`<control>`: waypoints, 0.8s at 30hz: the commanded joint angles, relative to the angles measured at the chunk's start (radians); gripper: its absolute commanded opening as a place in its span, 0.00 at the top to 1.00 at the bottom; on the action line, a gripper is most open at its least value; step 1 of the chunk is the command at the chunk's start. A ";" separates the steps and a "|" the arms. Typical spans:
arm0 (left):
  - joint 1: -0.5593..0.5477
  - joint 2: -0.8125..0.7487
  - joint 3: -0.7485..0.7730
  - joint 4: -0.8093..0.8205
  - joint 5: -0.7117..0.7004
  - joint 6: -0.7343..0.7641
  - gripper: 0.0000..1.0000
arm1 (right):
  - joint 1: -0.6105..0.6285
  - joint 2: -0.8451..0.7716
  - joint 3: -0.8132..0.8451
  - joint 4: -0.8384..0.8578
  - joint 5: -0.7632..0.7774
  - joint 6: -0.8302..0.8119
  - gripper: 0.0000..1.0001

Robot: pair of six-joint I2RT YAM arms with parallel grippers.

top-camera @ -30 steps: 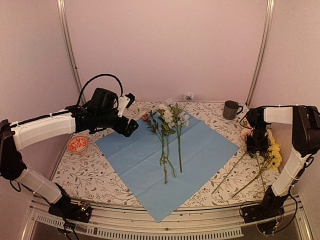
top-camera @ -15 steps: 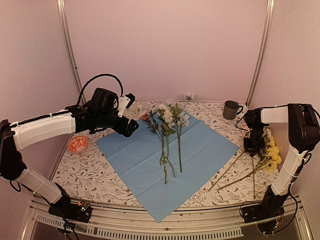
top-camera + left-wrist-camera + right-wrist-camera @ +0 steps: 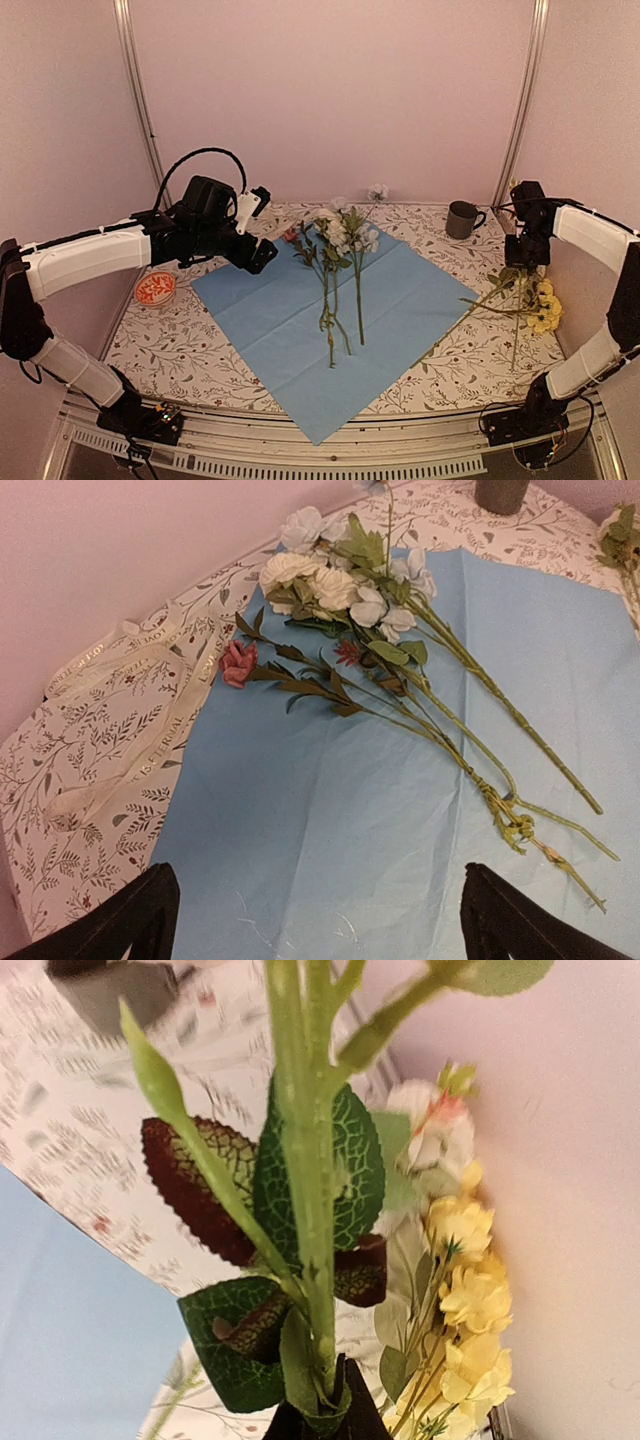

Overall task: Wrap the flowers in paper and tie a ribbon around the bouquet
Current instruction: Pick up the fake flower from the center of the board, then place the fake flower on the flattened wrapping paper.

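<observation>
A light blue sheet of paper [image 3: 400, 300] lies diamond-wise on the table. Several flowers [image 3: 338, 245] with white and pink blooms rest on its far half, also seen in the left wrist view as flowers [image 3: 390, 630] on the paper [image 3: 330, 810]. My left gripper [image 3: 262, 255] hovers open over the paper's left corner, nothing between its fingers [image 3: 140, 920]. The cream ribbon [image 3: 130, 680] lies loose on the cloth beside the paper. My right gripper [image 3: 527, 255] is raised at the far right, shut on a leafy green flower stem [image 3: 312, 1190] that hangs down toward the table.
More flowers with yellow blooms [image 3: 545, 305] lie by the right edge, under my right gripper. A dark mug [image 3: 461, 218] stands at the back right. A small red dish [image 3: 155, 288] sits at the left edge. The tablecloth [image 3: 190, 350] has a leaf print.
My right gripper shut on a stem in the right-hand pile and rose toward the back, lifting that flower off the table. The left arm stayed still.
</observation>
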 commanded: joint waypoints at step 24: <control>-0.011 0.006 -0.013 0.003 -0.010 0.013 0.01 | 0.463 0.005 0.144 0.621 -0.978 0.295 1.00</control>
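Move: The right hand already grips the pink flower's stem, about 13 cm above the table. The white blooms of the bunch on the blue paper lie about 41 cm to its left and 11 cm ahead, 10 cm lower. The mug stands some 13 cm left and 14 cm ahead; the yellow flowers lie 5 cm back and 2 cm right, both roughly 10 cm below. From the left hand the white blooms are about 11 cm ahead, 15 cm right and 17 cm below. Still pinching the stem, the right hand rises roughly 27 cm, then swings 25 cm left, turning, towards the white blooms. ##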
